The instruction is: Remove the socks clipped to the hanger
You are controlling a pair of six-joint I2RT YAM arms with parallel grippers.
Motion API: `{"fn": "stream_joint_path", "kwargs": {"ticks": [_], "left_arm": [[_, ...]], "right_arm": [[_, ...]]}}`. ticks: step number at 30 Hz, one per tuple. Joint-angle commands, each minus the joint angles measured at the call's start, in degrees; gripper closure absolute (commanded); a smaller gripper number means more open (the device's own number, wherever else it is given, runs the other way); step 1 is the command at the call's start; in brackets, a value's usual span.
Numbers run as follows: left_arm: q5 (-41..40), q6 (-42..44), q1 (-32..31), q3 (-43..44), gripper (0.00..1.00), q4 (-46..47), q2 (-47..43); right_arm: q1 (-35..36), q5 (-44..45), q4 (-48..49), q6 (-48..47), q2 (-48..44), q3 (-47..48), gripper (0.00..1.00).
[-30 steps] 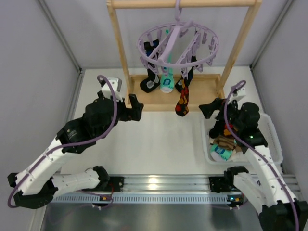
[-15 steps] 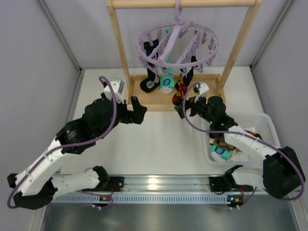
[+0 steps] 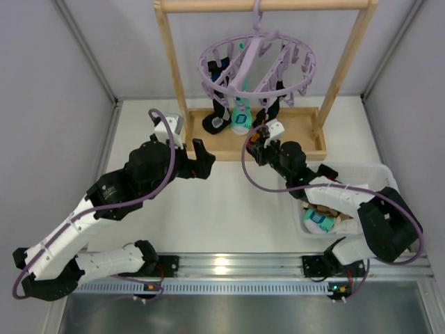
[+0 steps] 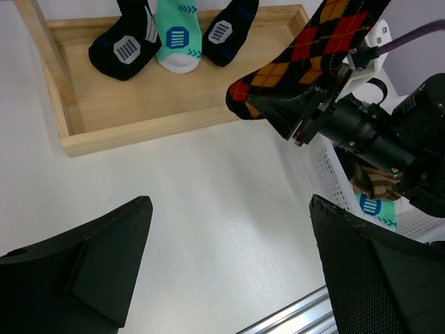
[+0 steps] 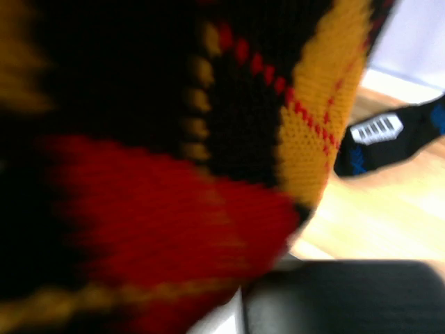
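Observation:
The lavender ring hanger [image 3: 257, 59] hangs from the wooden rack's top bar. Clipped to it are two black socks [image 3: 215, 122] [image 4: 125, 45], a teal-white sock [image 3: 240, 120] [image 4: 177, 35] and a red-orange-black argyle sock [image 4: 316, 42] [image 5: 174, 174]. My right gripper [image 3: 256, 147] [image 4: 299, 111] reaches to the argyle sock's foot, and its jaws are closed on the fabric near the toe. The sock fills the right wrist view, above one dark finger [image 5: 348, 299]. My left gripper [image 3: 200, 158] [image 4: 229, 209] stands open over bare table, left of the argyle sock, holding nothing.
The wooden rack [image 3: 174, 62] stands on a shallow wooden tray base [image 3: 306, 142]. A white basket [image 3: 389, 181] at the right holds a brown striped sock [image 3: 327, 205] and a teal sock [image 3: 318, 221]. A metal rail [image 3: 222, 268] runs along the near edge.
My right arm swung from above the basket leftwards to the argyle sock, and its jaws narrowed onto it. The left arm crept slightly to the right and stayed open.

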Motion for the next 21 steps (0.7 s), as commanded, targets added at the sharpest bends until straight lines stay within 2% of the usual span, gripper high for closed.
{"fn": "stream_joint_path", "kwargs": {"ticks": [1,4,5,10,15,21], "left_arm": [[-1.19,-1.6,0.04,2.61,0.02,0.82,0.1],[-1.72,-2.13,0.04,5.24,0.02,0.82,1.51],[-1.72,-2.13,0.04,7.34,0.02,0.91,2.21],[0.03,-0.03,-0.05,16.75,0.02,0.73,9.76],[3.81,3.13,-0.14,29.05,0.02,0.73,20.2],[2.33,8.14,-1.46,39.08,0.02,0.82,30.14]], "right_arm": [[2.68,4.45,9.95,-1.01,-0.57,0.34,0.88],[4.78,6.99,10.92,-1.35,-1.45,-0.54,0.99],[5.57,8.13,11.19,-1.7,-1.71,-0.63,1.0],[12.59,16.04,11.02,-2.68,-3.29,-0.81,1.0],[16.3,19.3,8.38,-1.54,-4.43,-0.54,1.0],[20.25,24.31,7.14,1.36,-4.88,-0.72,1.0]]}}
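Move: The argyle sock hangs from the hanger's near rim: its clipped top is about 15 cm ahead of my left hand, 15 cm to the right and 7 cm above. The sock's foot is between my right fingers, with the clipped top some 24 cm above it. From my right hand the mint sock's foot is about 10 cm farther out and 5 cm left, and the near black sock's foot 10 cm out and 3 cm right, both roughly level with it. I finish shutting my right fingers on the argyle sock's foot and keep that pinch while drawing it back and left, about 5 cm each way, and some 4 cm up. My left hand, fingers wide open, first rises about 10 cm, then swings right and forward towards the sock's clipped top, tilting up slightly. ##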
